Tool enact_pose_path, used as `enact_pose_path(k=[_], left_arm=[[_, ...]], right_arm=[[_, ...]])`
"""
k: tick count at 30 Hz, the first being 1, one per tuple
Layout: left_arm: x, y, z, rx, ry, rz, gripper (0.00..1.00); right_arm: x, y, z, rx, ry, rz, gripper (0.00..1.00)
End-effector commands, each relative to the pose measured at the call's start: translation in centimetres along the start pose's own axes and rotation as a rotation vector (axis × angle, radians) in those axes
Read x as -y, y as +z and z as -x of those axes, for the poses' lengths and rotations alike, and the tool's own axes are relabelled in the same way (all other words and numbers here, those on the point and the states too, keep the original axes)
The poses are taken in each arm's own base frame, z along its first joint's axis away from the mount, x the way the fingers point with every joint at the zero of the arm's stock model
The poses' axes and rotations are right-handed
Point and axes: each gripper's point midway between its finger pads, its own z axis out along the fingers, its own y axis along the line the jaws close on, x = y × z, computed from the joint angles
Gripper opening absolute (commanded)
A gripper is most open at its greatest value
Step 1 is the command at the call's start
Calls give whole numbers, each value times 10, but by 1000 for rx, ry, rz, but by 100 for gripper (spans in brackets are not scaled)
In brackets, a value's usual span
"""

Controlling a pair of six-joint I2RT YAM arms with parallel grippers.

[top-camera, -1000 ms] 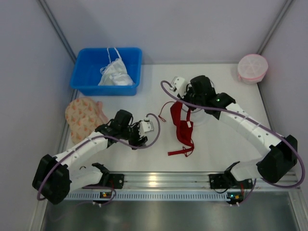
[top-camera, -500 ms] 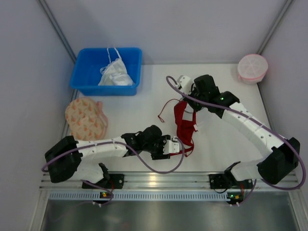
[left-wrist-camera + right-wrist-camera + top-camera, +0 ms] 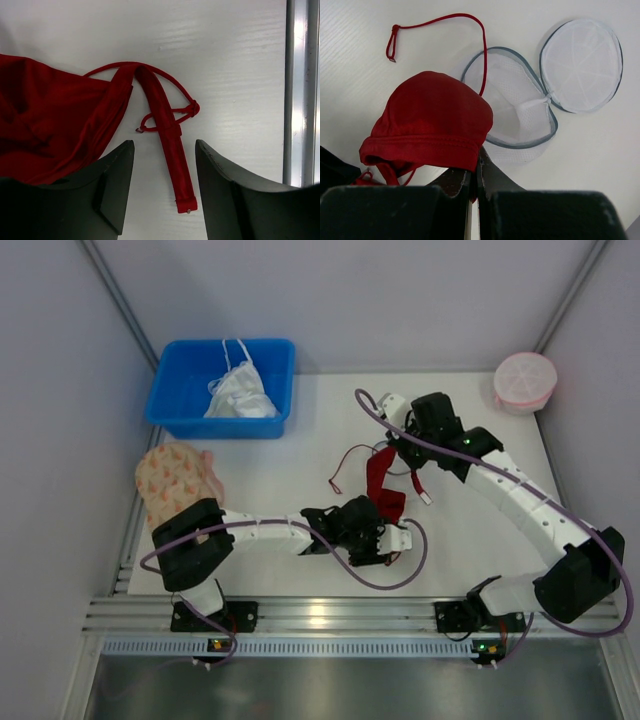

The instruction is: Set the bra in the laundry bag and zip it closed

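The dark-red bra [image 3: 430, 120] hangs by one cup's hem from my right gripper [image 3: 479, 161], which is shut on it well above the table. Under and beyond it lies the laundry bag [image 3: 520, 112], white mesh with a dark rim, unzipped, its round lid [image 3: 580, 65] flipped to the side. In the top view the bra [image 3: 383, 485] trails from my right gripper [image 3: 385, 452] toward the front, and the right arm covers the bag. My left gripper [image 3: 164, 146] is open low over the table. A flat red strap end [image 3: 172, 155] lies between its fingers, untouched.
A blue bin [image 3: 180, 390] holding a white garment [image 3: 240, 395] stands at the back left. A beige patterned disc [image 3: 178, 485] lies at the left edge, a pink mesh bag [image 3: 525, 380] in the back right corner. The metal rail [image 3: 300, 100] runs close beside my left gripper.
My left arm has swung right along the table's front, from the left side to the bra's lower strap end. My right gripper has drawn the bra slightly back and right, bunching it.
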Motion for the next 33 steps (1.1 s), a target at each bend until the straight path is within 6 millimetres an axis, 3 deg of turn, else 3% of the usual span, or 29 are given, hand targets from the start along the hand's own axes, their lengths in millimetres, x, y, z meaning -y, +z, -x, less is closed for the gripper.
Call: enact_pose_path(k=[1,6,7,8,10,12,14,17,18,20,22,26,31,33], left_arm=[[9,10,2,-5,-22,-56,57],[20,8,-31,-116,-36,-83,52],[23,5,-40,-155,-43,-93,47],[21,3,-46,-188,-48,-79,34],[24,-8,-59,-269,-69,-82,19],[19,-22,-55,-259,-85,-64,4],[14,-39,-50,-239,-127,-61,0],[-14,-83,-28,-159,-219,-20,0],[-35,-107,-19,-97,-267,27,0],[-53,-148,-3,-18,-292,81,0],[-72,-180,-3,26,-309,160,0],[-68,-237,12,126,-246,290,0],[-59,-283,7,163,-264,456,0],[-57,-313,8,210,-260,576,0]], right_arm=[[13,-17,17,64,42,-23,0],[19,-19,17,68,44,-34,0],[19,-20,17,70,45,-36,0],[20,-21,18,72,40,-38,0],[22,-26,18,75,36,-47,0],[24,-28,18,76,28,-52,0],[25,-34,19,82,15,-58,0],[28,-41,18,75,-11,-62,0],[28,-43,17,72,-16,-62,0],[30,-49,19,74,-32,-62,0],[28,-54,16,58,-56,-44,0],[22,-65,12,23,-95,-4,0],[6,-87,-4,-36,-153,84,0],[0,-95,-10,-43,-167,111,0]])
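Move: The flat end of the red bra's back band lies on the table between the left hand's open fingers, some 3 cm below, 1 cm back and 2 cm left. The lower cup lies about 9 cm ahead and 3 cm right of this hand; the laundry bag is 18 cm ahead, 5 cm right. From the right hand, already holding the other cup, the bag is 2 cm ahead and 20 cm below; the band end is some 18 cm back, 5 cm left and 19 cm below. The left hand sinks about 3 cm to the table and closes, pinching the bra's band end, then sweeps up and to its left, rising some 26 cm from the grip and turning about 25 degrees counter-clockwise, going forward first and then easing partly back, away from the right hand. The right hand keeps its pinch on the far cup and, once the band is gripped, drifts slowly up, back and a little to the right, a few centimetres each way. ##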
